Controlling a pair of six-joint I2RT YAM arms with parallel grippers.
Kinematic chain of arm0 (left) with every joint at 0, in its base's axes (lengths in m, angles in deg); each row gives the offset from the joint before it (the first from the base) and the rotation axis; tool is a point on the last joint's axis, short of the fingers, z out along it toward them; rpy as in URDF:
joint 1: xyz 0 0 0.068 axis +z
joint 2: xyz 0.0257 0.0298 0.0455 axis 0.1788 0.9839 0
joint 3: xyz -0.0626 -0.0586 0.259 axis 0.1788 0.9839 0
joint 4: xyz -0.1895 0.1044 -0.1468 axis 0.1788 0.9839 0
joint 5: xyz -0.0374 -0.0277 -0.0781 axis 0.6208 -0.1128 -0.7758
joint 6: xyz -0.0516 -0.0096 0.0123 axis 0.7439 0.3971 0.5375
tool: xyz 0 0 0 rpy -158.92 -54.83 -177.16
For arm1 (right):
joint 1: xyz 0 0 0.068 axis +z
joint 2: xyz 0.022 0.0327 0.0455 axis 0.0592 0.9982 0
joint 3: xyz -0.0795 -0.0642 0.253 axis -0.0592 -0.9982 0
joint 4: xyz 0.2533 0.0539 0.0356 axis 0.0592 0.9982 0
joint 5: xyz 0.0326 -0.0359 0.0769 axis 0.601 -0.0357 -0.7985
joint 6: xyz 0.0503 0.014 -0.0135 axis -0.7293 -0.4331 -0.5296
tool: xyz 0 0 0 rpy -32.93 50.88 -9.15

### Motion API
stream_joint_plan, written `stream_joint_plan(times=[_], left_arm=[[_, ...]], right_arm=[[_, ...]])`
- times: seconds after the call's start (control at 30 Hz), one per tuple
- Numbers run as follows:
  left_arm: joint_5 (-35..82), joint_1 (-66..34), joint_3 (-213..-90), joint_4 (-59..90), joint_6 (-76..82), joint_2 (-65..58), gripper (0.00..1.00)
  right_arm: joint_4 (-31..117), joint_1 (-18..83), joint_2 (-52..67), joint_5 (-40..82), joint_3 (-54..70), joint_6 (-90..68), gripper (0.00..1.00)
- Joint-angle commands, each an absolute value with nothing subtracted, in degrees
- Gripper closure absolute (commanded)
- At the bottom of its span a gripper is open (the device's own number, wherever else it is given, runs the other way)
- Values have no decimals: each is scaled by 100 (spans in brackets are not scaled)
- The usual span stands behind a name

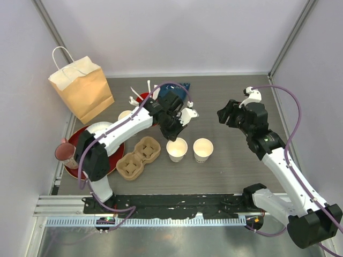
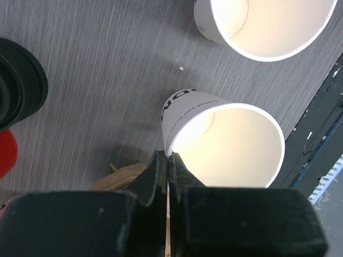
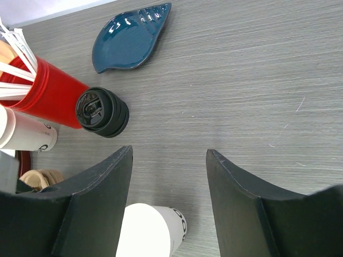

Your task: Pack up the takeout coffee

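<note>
Two cream-white paper cups stand open, without lids, on the table: a left cup (image 1: 177,149) and a right cup (image 1: 203,149). My left gripper (image 1: 175,130) is shut on the far rim of the left cup (image 2: 225,144), one finger outside the wall and one inside. The right cup also shows in the left wrist view (image 2: 268,27). My right gripper (image 1: 227,114) is open and empty above the table, with the right cup (image 3: 153,230) below it near its left finger. A stack of black sip lids (image 3: 102,111) lies beside the red cup.
A cardboard cup carrier (image 1: 140,156) lies left of the cups. A brown paper bag (image 1: 82,89) stands at the back left. A red cup of white sticks (image 3: 45,93), a blue dish (image 3: 131,40), another paper cup (image 3: 27,134) and a red tray (image 1: 75,140) are nearby.
</note>
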State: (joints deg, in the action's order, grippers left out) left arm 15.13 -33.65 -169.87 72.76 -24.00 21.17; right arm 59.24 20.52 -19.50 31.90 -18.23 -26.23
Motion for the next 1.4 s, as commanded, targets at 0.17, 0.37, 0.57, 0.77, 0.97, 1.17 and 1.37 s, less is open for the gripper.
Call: stream_joint_plan(times=[0.17,0.37,0.57,0.77,0.97,1.17,1.37], left_arm=[[1039,-3110,-16985,6922,-2616,2461,100],[996,-3101,-16862,6948,-2730,2488,100],[960,-3101,-16967,7071,-2791,2339,61],[1416,-3040,-17493,7265,-2757,1882,34],[1910,-2285,-18021,7441,-2098,1004,20],[1761,-986,-17786,7660,-2000,-104,10],[1734,-17,-17188,7783,-2001,-606,7]], right_arm=[[5839,2018,-2178,3077,-1851,-2469,38],[5839,2010,-2186,3059,-1851,-2460,37],[5848,2018,-2134,2980,-1780,-2417,37],[5971,2018,-1748,2919,-1438,-2276,36],[5787,2114,-722,2533,-753,-2267,37],[5874,2940,894,2392,519,-1013,35],[6796,3292,2741,2567,2390,-886,42]])
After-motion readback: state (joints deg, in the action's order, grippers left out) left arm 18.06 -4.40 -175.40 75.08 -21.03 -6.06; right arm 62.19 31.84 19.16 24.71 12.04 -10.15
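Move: The standing spot for the pinched cup is 11 cm below the left hand, about 3 cm back and 1 cm right; the second cup stands roughly 12 cm right of that spot, level with it, and the cardboard carrier some 16 cm left. From the right hand, the black lids lie about 8 cm ahead, 24 cm left and 18 cm down, with the red tub 8 cm left of them and 1 cm farther out. The paper cup, still pinched by its far rim, is lowered about 3 cm onto the table beside the second cup by the left hand, whose fingers then open wide, let go and clear up and left, slightly forward, turning counter-clockwise. The right hand, waiting at first, then swings some 14 cm left and 9 cm forward, sinking slightly and yawing left, still open, towards the black lids. ##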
